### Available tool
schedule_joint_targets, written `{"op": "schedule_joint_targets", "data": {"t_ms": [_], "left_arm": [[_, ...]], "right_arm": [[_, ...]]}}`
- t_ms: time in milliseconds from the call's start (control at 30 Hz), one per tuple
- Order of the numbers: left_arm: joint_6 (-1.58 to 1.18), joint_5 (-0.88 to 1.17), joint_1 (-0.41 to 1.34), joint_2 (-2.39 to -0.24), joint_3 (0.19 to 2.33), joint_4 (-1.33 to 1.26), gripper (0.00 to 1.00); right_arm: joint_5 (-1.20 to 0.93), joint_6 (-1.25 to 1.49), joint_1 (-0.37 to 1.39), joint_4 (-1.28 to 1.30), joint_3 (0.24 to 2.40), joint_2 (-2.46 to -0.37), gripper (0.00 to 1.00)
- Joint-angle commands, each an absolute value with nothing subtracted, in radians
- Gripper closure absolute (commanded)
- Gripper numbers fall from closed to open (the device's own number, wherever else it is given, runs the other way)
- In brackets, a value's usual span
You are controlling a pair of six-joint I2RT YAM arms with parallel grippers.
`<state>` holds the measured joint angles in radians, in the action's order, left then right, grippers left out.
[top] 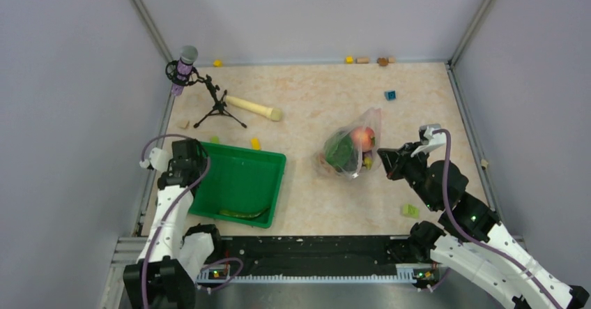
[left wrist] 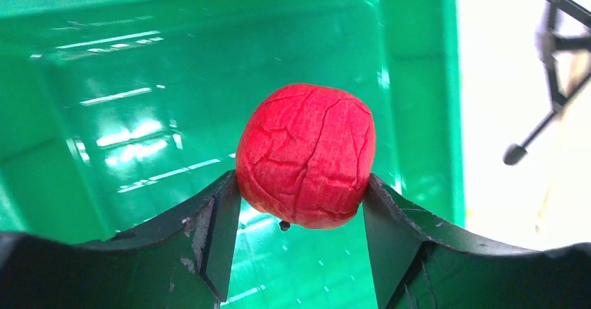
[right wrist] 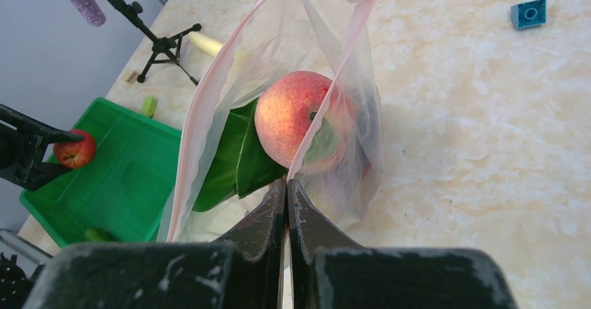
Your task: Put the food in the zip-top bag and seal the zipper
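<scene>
My left gripper (left wrist: 301,183) is shut on a small round red item (left wrist: 306,152), holding it over the inside of the green tray (left wrist: 418,79). From the right wrist the red item (right wrist: 75,150) shows at the tray's far left end. My right gripper (right wrist: 287,183) is shut on the mouth edge of the zip-top bag (right wrist: 348,65) and holds it up, with the pink zipper (right wrist: 209,100) gaping. Inside the bag lie a red-yellow peach (right wrist: 293,117) and green bok choy (right wrist: 233,155). From above, the bag (top: 352,145) stands mid-table, with the right gripper (top: 382,159) at its right side.
A long green-yellow item (top: 240,213) lies in the tray (top: 279,157). A microphone on a black tripod (top: 209,100) and a beige rolling pin (top: 254,108) stand behind the tray. Small blocks lie about: blue (top: 390,95), yellow (top: 256,143), green (top: 410,210).
</scene>
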<state>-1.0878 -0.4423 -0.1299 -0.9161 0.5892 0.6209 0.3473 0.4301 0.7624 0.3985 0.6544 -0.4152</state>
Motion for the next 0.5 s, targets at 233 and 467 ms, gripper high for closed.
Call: {"op": "schedule_joint_targets", "data": {"t_ms": [233, 467], "left_arm": [[-0.732, 0.474, -0.089, -0.750, 0.594, 0.183, 1.00], [-0.592, 0.470, 0.225, -0.780, 0.732, 0.153, 1.00]], "right_arm": [[0.339, 0.436, 0.755, 0.370, 0.666, -0.414, 1.00], [0.311, 0.426, 0.755, 0.360, 0.666, -0.418, 1.00]]}}
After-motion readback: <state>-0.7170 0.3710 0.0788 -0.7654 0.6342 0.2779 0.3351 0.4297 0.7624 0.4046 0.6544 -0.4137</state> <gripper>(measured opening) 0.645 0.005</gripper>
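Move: The open mouth of the zip-top bag lies about 50 cm to the right of the left gripper, some 2 cm ahead and 10 cm higher. The green tray's middle is about 13 cm right, 8 cm back and 7 cm below; the yellow block is some 19 cm right, 7 cm ahead and 8 cm down. From the right gripper, the mouth's middle lies about 5 cm ahead, 5 cm left and slightly below, with the peach about 7 cm ahead, 5 cm left and 8 cm below. Bring the left gripper, still closed on the red apple, about 18 cm to the right and 12 cm up towards the bag, gathering speed and bearing slightly forward at first. Swing the hand some 60 degrees clockwise and raise the fingers from steeply down to a shallow slant, pointing forward and right. Keep the right gripper still, pinching the bag's rim. ##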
